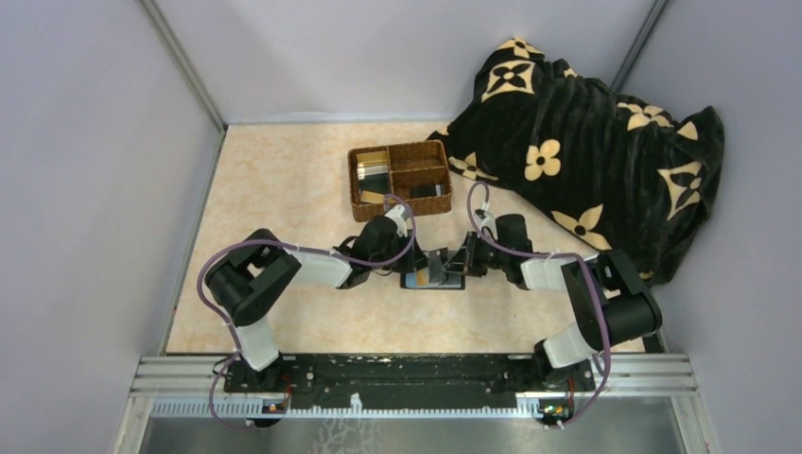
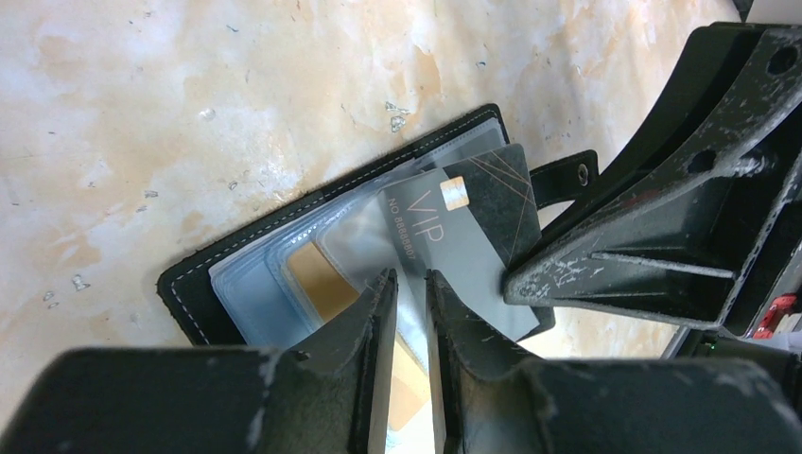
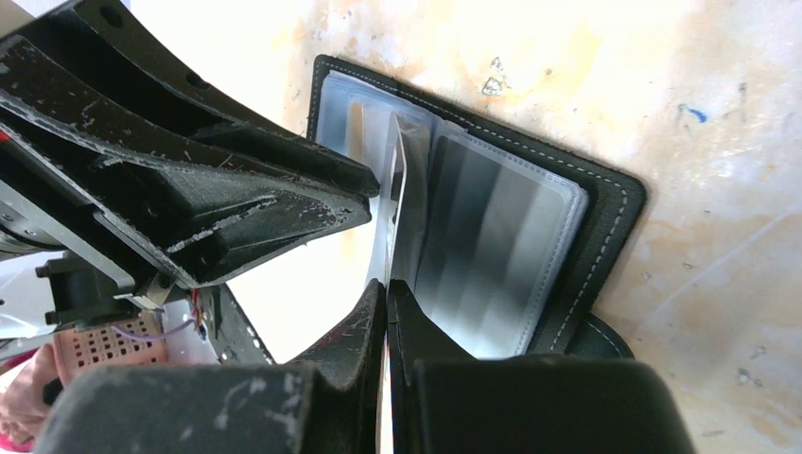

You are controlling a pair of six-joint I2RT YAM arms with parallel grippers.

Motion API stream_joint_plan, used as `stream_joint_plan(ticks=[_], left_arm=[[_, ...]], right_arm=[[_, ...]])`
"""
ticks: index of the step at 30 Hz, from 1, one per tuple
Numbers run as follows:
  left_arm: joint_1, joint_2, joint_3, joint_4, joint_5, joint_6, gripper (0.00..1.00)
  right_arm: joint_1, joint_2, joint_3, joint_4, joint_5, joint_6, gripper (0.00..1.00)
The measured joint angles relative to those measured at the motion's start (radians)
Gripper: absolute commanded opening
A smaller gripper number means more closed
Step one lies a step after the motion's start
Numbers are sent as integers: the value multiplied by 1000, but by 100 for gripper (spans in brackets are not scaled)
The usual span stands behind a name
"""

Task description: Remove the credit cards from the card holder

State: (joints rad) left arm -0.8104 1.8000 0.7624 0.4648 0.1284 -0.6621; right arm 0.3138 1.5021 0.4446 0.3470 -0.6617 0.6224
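Note:
The black card holder (image 1: pixel 433 280) lies open on the table between both grippers, its clear sleeves fanned out (image 2: pixel 189 293) (image 3: pixel 605 236). A grey and dark card marked VIP (image 2: pixel 454 227) sticks partway out of a sleeve, and a gold card (image 2: pixel 317 274) still sits inside one. My left gripper (image 2: pixel 409 282) hovers over the VIP card's near edge with its jaws a narrow gap apart and nothing clamped. My right gripper (image 3: pixel 387 288) is shut on the VIP card, which it holds up on edge. Its finger (image 2: pixel 567 274) reaches in over the VIP card.
A brown wicker divided tray (image 1: pixel 354 189) stands just behind the card holder with cards (image 1: pixel 374 175) in its compartments. A black blanket with cream flowers (image 1: pixel 586 161) is heaped at the back right. Grey walls close in the table on three sides.

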Motion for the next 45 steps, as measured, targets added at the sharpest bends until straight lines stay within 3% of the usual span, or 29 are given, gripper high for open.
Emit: stream_joint_plan(ticks=[14, 45], left_arm=[[11, 33, -20, 86, 40, -19, 26], [51, -18, -51, 46, 36, -9, 25]], right_arm=[[-58, -84, -26, -56, 40, -8, 0], [-134, -233, -65, -94, 134, -2, 0]])
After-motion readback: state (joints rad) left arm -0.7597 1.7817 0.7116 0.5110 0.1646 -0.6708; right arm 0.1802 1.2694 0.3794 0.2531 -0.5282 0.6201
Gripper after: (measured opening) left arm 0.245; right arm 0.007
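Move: The black VIP card is already between the right hand's shut fingers, its middle about 2 cm to the left of them, level forward and 1 cm lower. The open card holder lies underneath, its middle some 3 cm left, 1 cm back and 2 cm down; a beige card in it is about 6 cm left and 2 cm back. From the left hand, the holder's middle is about 3 cm right, level forward and 1 cm down, and the VIP card 4 cm right. The VIP card, pinched edge-on, is drawn out of its clear pocket by the right hand, which goes about 5 cm to the right, drifting 2 cm forward and rising 2 cm mostly near the end, while turning some 15 degrees clockwise. The left fingertips, slightly parted, stay down on the holder near its middle against the pull, then start back to the left at the last. ##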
